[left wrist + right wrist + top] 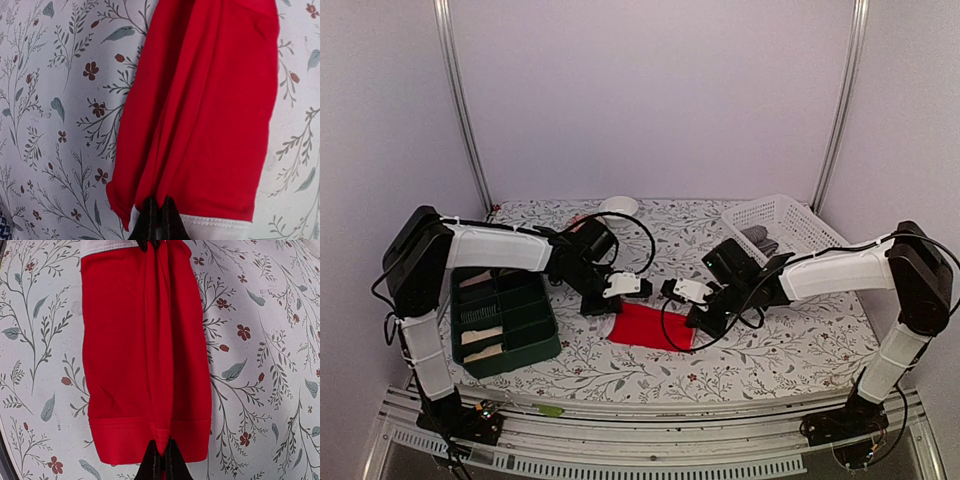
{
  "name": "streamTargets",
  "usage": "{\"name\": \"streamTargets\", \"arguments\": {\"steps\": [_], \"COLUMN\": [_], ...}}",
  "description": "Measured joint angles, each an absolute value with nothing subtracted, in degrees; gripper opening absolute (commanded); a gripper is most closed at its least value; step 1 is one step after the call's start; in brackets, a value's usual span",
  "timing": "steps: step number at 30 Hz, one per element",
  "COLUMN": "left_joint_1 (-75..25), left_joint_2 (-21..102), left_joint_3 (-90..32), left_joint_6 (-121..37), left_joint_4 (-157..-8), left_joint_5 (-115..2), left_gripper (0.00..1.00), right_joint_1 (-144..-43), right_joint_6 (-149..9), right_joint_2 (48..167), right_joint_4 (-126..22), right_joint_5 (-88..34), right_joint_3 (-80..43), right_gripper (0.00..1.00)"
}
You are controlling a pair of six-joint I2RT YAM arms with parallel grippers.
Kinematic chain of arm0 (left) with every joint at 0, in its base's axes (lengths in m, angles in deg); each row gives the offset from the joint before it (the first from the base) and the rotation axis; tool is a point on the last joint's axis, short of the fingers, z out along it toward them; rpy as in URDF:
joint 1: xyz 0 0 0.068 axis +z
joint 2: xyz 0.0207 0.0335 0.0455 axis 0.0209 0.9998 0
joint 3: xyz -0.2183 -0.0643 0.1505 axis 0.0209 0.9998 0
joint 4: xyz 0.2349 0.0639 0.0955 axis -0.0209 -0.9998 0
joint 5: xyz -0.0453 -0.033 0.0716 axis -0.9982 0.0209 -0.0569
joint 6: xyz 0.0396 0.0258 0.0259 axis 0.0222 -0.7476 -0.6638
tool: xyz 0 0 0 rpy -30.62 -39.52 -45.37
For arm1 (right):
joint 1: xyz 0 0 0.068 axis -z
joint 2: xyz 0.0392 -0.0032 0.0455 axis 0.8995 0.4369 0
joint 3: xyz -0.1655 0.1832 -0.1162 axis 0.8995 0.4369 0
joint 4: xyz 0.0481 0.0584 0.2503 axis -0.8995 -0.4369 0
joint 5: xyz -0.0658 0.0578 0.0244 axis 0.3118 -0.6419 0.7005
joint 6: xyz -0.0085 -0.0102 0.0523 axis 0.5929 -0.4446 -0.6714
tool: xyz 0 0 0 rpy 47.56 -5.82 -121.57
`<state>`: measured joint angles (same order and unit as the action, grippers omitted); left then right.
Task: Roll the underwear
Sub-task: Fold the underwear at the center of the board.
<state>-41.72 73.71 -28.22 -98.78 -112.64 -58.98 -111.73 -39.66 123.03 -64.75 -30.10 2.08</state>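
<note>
The bright red underwear (650,327) lies stretched on the flowered table between my two arms. My left gripper (159,216) is shut on a pinched fold at its white waistband (215,227). My right gripper (160,454) is shut on a fold at the opposite red hem (125,437). A raised ridge of cloth runs between the two grips (159,340). In the top view the left gripper (604,308) sits at the garment's left end and the right gripper (697,322) at its right end. The left gripper's fingertips (149,244) peek in at the top of the right wrist view.
A dark green divided box (542,330) stands at the left with cream rolls (480,336) in its compartments. A white basket (790,218) holding grey cloth (758,240) is at the back right. A white bowl (618,206) rests by the back wall.
</note>
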Motion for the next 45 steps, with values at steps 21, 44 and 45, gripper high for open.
{"name": "streamTargets", "arguments": {"steps": [21,44,45], "left_joint_1": [-38.83,-36.32,-36.28], "left_joint_2": [81.07,62.30,62.28], "left_joint_3": [-33.23,-34.85,-35.72], "left_joint_6": [-93.69,-71.61,-70.80], "left_joint_4": [-108.07,-97.58,-98.37], "left_joint_5": [-53.56,-30.02,-30.48], "left_gripper": [0.41,0.95,0.94], "right_joint_1": [-108.91,-106.40,-106.11], "right_joint_6": [-43.07,-53.74,-54.81], "right_joint_2": [129.00,118.07,117.41], "right_joint_4": [-67.18,-67.90,-67.22], "right_joint_5": [-26.98,-23.42,-24.40], "right_joint_3": [-3.25,-6.88,-6.93], "right_gripper": [0.37,0.91,0.89]}}
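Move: Both hands still pinch the raised fold of the red underwear, one at each end. Its middle is about 8 cm to the left hand's right, 4 cm back and 2 cm below; from the right hand it is about 8 cm left, level fore and aft, 2 cm below. The green organizer is roughly 26 cm left of the left hand, level with it; the white basket is some 24 cm ahead and 25 cm right of the right hand. Draw the pinched fold forward some 4 cm with both grippers, lowering it over the lower layer. Open both to let go of the ends, easing the right one slightly right. Then lift clear: left gripper up about 20 cm and on forward, swinging left and turning some 45 degrees counter-clockwise; right gripper up about 10 cm and a little forward, turning clockwise. ##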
